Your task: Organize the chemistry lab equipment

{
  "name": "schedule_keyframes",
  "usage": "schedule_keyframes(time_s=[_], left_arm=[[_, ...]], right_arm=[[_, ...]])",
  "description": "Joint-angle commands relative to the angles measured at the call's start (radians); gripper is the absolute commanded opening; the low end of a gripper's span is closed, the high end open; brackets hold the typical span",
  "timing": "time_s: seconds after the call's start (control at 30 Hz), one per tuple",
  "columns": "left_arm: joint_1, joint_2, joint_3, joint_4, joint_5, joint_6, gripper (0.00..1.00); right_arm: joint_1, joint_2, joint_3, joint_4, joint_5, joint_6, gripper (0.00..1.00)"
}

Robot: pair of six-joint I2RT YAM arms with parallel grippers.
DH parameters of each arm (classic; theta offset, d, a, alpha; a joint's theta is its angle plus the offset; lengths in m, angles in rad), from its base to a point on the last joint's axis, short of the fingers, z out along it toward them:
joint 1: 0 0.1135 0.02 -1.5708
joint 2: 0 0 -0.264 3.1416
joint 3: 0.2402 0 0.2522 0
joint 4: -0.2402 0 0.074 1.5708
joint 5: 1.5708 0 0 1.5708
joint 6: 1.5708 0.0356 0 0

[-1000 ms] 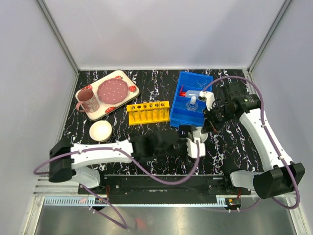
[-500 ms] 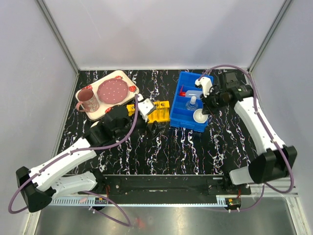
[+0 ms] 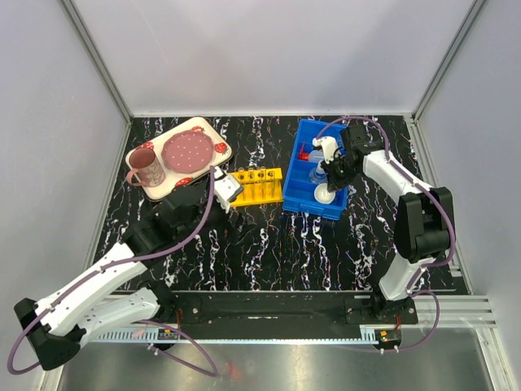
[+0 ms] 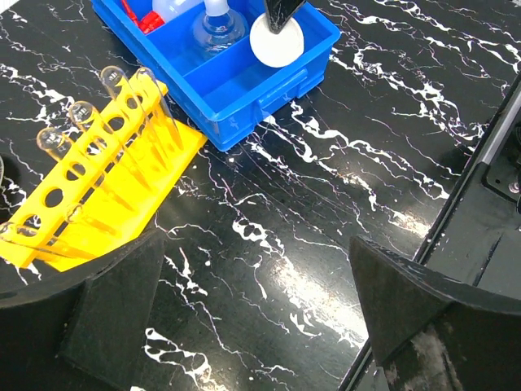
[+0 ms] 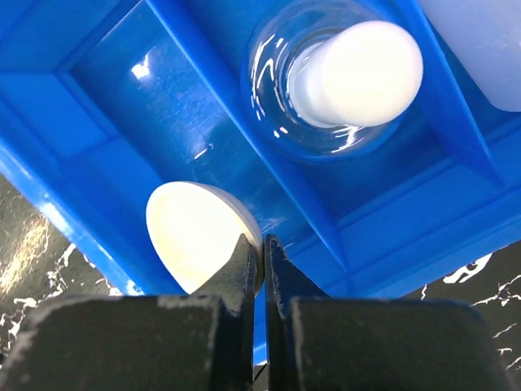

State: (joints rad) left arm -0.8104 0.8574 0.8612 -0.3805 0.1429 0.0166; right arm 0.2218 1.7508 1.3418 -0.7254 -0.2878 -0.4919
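The small white round dish (image 5: 195,232) hangs tilted in the front compartment of the blue bin (image 3: 303,198), and my right gripper (image 5: 262,248) is shut on its rim. Seen from above, the right gripper (image 3: 328,181) stands just over the dish (image 3: 324,194). Behind the divider stands the clear glass flask (image 5: 342,77) with a white stopper, and the red-capped squeeze bottle (image 4: 175,6) lies behind it. The yellow tube rack (image 3: 256,186) holds several test tubes (image 4: 114,81). My left gripper (image 4: 256,252) is open over bare table, just in front of the rack.
A strawberry-patterned tray (image 3: 210,129) at the back left carries a pink mug (image 3: 146,167) and a plate (image 3: 187,149). The black marbled table (image 3: 277,244) ends at a metal rail in front. The left arm lies across the front left of the table.
My left arm swung from the front right to the front of the rack and opened fully. The right gripper brought the dish into the bin's front compartment.
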Motion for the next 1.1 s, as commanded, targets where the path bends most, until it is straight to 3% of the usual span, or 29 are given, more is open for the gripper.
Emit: schedule_keyframes(time_s=[0.0, 0.1, 0.23, 0.5, 0.6, 0.93, 1.07], left_arm=[[0.010, -0.060, -0.011, -0.034, -0.026, -0.014, 0.99], [0.011, -0.093, -0.013, -0.063, -0.035, -0.014, 0.99], [0.011, -0.158, -0.036, -0.083, -0.055, -0.061, 0.99], [0.011, -0.290, -0.094, -0.104, -0.066, -0.135, 0.99], [0.011, -0.307, -0.084, -0.126, -0.086, -0.161, 0.99], [0.042, -0.179, 0.110, -0.287, -0.218, -0.187, 0.99], [0.152, -0.114, 0.205, -0.325, -0.159, -0.179, 0.99]], right_arm=[[-0.001, 0.003, -0.035, 0.135, 0.027, 0.070, 0.05], [-0.002, 0.027, -0.049, 0.153, 0.033, 0.079, 0.06], [0.001, 0.016, -0.090, 0.170, 0.038, 0.073, 0.18], [-0.001, -0.028, -0.136, 0.173, 0.044, 0.065, 0.29], [-0.001, -0.059, -0.130, 0.155, 0.052, 0.053, 0.39], [-0.062, -0.263, -0.053, 0.018, 0.082, 0.010, 0.73], [-0.162, -0.410, -0.055, -0.015, 0.003, 0.029, 0.80]])
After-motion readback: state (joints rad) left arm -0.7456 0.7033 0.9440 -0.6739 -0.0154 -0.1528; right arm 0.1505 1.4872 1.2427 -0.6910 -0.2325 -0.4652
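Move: The right gripper, pinching the white dish by its rim, hangs over the right part of the blue tray's near compartment, whose middle is about 4 cm left, 1 cm back and 5 cm below it. The stoppered flask stands about 5 cm ahead and 4 cm left of this hand; the squeeze bottle lies some 10 cm ahead and 2 cm left. From the left hand, that compartment is roughly 15 cm ahead, 26 cm right and 20 cm below. Lower the right gripper about 3.5 cm into the near compartment with the white dish, opening the fingers on the way down to let go of its rim. Then rise some 10 cm clear while opening wide, veering right towards the end. Meanwhile draw the empty, open left gripper leftward, away from the tray, easing back before coming forward again. ##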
